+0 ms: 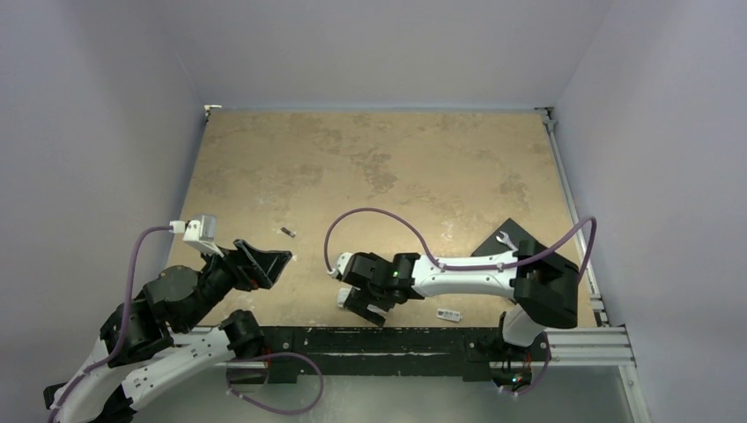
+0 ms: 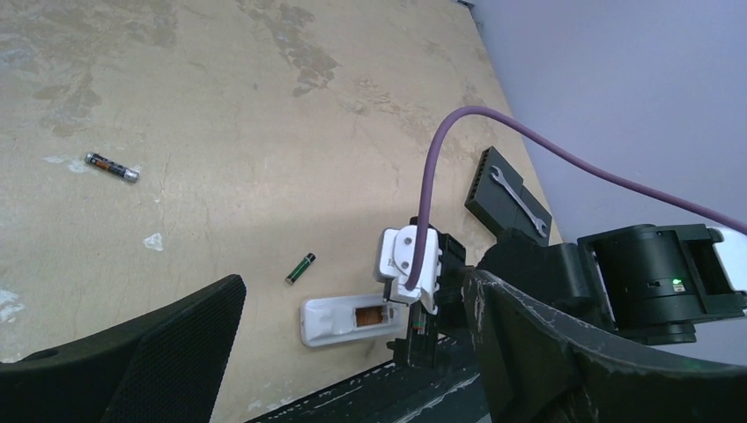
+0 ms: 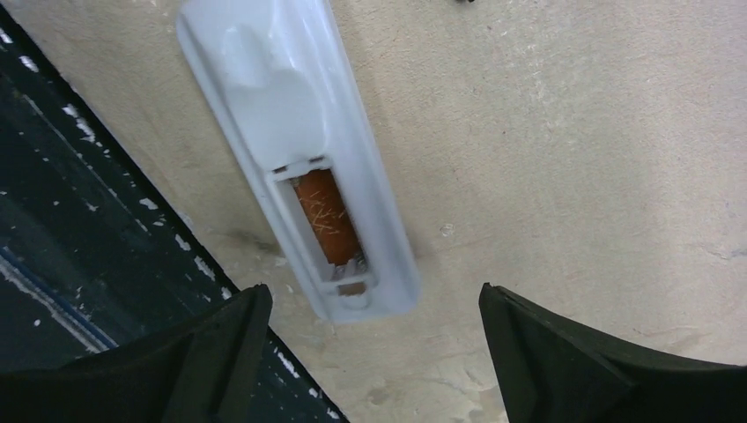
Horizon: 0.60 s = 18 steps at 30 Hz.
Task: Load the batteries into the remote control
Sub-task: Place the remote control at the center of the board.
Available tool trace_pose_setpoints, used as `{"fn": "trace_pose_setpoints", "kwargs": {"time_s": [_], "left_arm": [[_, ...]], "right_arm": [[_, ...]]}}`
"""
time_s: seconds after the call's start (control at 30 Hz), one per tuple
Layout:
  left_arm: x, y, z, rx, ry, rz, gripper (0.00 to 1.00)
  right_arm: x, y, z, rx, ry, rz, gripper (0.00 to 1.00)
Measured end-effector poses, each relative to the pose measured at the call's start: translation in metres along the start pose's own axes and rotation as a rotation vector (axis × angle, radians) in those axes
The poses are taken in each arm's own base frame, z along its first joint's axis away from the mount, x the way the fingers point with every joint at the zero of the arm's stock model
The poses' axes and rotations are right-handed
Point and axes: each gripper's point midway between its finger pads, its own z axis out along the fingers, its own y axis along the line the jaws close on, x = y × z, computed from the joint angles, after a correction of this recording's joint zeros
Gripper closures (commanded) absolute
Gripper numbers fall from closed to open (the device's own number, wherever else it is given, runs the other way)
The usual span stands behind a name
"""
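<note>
The remote control (image 3: 291,132) lies face down near the table's front edge, its back compartment (image 3: 326,216) open with an orange-brown surface showing inside. My right gripper (image 3: 377,339) hovers open just over the remote's compartment end, one finger on each side, touching nothing. In the left wrist view the remote control (image 2: 339,322) lies below the right wrist. One of the batteries (image 2: 300,268), dark with green, lies just beyond it, and another (image 2: 112,166) lies farther left. My left gripper (image 2: 352,392) is open and empty, back from the remote. In the top view the left gripper (image 1: 264,263) sits left of the right gripper (image 1: 357,300).
A small white cover piece (image 1: 449,314) lies by the front edge under the right forearm. A black holder with a wrench (image 1: 509,238) sits at the right. The black front rail (image 1: 379,339) borders the table. A purple cable (image 1: 379,216) loops over the middle.
</note>
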Motion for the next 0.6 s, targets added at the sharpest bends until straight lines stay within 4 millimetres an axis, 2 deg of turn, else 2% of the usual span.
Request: {"fn": "trace_pose_setpoints", "kwargs": {"time_s": [0.4,0.6], "left_arm": [[0.000,0.000,0.000,0.000,0.000,0.000,0.01],[0.001,0.000,0.001,0.000,0.000,0.000,0.01]], "right_arm": [[-0.027,-0.007,-0.042,-0.001,-0.159,0.095,0.01],[-0.060,-0.027,-0.066,0.023,-0.297,0.216,0.01]]}}
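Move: The remote control, just let go of, lies with its bay end between my right hand's open fingers, its middle about 5 cm to the left and 2 cm below. The green battery is about 7 cm ahead and 9 cm left of that hand; the white battery cover sits some 17 cm to its right and 4 cm back. From my left hand, the remote is roughly 17 cm right, 1 cm back and 25 cm below. I lift my right hand away from the remote, fingers still wide open, going almost straight up at first and then drifting about 3 cm forward and a little left, some 9 cm up in all. As I rise, I tilt the wrist nearly 20 degrees so the fingertips swing out to the left, and turn the hand about 10 degrees clockwise. ##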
